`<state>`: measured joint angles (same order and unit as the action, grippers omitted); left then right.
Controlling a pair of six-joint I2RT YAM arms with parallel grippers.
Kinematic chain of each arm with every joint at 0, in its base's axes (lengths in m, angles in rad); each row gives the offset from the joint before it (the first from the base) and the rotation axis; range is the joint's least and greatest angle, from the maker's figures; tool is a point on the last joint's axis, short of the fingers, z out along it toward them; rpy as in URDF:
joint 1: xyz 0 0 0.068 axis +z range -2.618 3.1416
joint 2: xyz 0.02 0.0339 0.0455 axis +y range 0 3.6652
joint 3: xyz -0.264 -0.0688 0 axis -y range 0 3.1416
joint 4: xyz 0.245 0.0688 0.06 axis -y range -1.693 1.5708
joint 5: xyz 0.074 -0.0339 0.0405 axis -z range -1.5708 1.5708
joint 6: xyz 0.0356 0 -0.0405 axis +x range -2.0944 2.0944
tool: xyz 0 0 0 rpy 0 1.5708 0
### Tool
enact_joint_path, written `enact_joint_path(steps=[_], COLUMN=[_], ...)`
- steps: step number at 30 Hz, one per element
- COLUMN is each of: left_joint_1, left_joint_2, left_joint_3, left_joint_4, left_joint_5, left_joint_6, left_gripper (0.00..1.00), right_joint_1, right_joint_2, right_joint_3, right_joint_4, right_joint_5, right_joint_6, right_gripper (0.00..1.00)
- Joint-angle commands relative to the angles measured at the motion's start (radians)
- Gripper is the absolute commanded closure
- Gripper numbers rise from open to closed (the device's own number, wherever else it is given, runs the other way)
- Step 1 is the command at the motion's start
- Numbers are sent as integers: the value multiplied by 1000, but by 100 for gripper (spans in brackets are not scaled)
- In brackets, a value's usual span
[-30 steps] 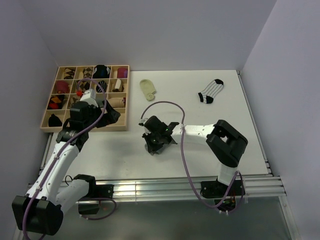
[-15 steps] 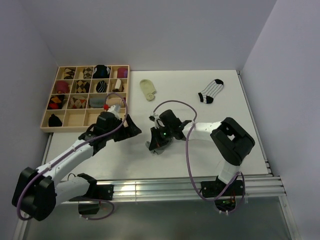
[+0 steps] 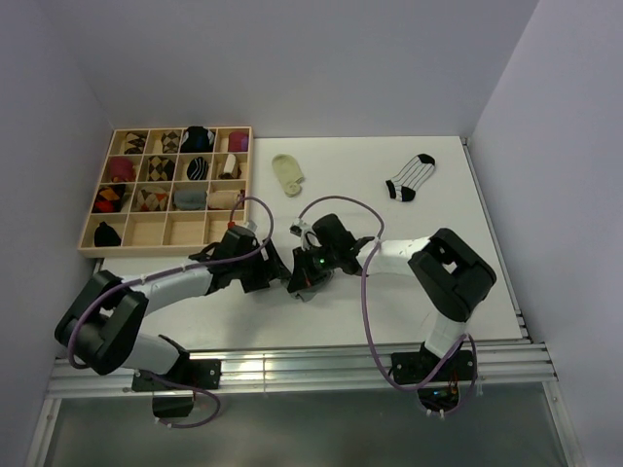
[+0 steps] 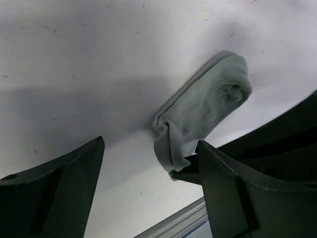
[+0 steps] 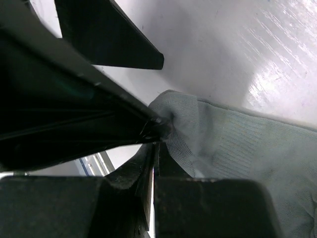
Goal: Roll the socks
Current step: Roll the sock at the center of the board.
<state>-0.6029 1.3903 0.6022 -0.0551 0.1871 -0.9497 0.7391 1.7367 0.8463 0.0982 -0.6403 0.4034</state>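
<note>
A plain grey sock (image 4: pixel 203 111) lies on the white table, one end lifted and pinched. My right gripper (image 5: pixel 161 131) is shut on that bunched edge of the grey sock (image 5: pixel 237 148). My left gripper (image 4: pixel 148 166) is open, its two dark fingers (image 4: pixel 64 191) standing either side of the sock's pinched end, right beside the right gripper's tip. From above, the two grippers meet mid-table, left gripper (image 3: pixel 270 270) and right gripper (image 3: pixel 304 276), with the grey sock almost hidden beneath them. A pale cream sock (image 3: pixel 287 173) and a white striped sock (image 3: pixel 411 177) lie flat farther back.
A wooden compartment tray (image 3: pixel 90 251) stands at the back left, with rolled socks in most cells and some front cells bare. A metal rail (image 3: pixel 292 365) runs along the table's near edge.
My left arm has swung from over the tray down and right to the pinched sock, its jaws narrowing a little. The right gripper shifted slightly back-right early on and keeps its hold.
</note>
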Motion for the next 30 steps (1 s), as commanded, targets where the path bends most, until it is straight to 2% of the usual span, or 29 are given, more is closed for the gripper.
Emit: enact_joint_path(steps=[1,6,13,20,30], left_joint_1=[-9,-18,-17,-18,-20], left_joint_2=[30,62,127,148,173], left_joint_3=[47,77,119,145,159], left_joint_4=[46,0,-72,-86,-109], left_joint_5=[17,-27,-70,-66,-46], left_joint_6=[-35,-20,9,26,46], left_gripper=[21,32,41,60,64], right_joint_1=[-7,-9,-21,-38,-109], right_joint_2=[3,-2,-20,-22,17], right_joint_3=[-15,-24,-39,-59,-92], right_joint_4=[61,70,74,92,161], right_joint_5=[-16,-12,-30,-67,-140], right_joint_6=[-6,-5,6,20,106], right_gripper=[100,100,100,100,100])
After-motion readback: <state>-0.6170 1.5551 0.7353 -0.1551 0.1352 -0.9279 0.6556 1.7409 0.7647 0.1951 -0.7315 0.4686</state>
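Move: The gray sock lies low between the grippers: its middle is about 6 cm to the left hand's right, 1 cm nearer the bases and 3 cm below. The right fingers already pinch its left end, so its middle sits roughly 4 cm to that hand's right, 1 cm farther out and 2 cm lower. From the left hand, the pale green sock is some 26 cm straight ahead, and the box's middle about 22 cm ahead and 30 cm left. The gray sock's folded end stays pinched in the shut right fingers, which sink slightly, then drag it about 2 cm to the right. Beside that fold the left hand sinks some 2 cm and edges forward about 1 cm, rolling slightly, while its fingers close from wide to roughly a third open, one tip coming close against the fold. ##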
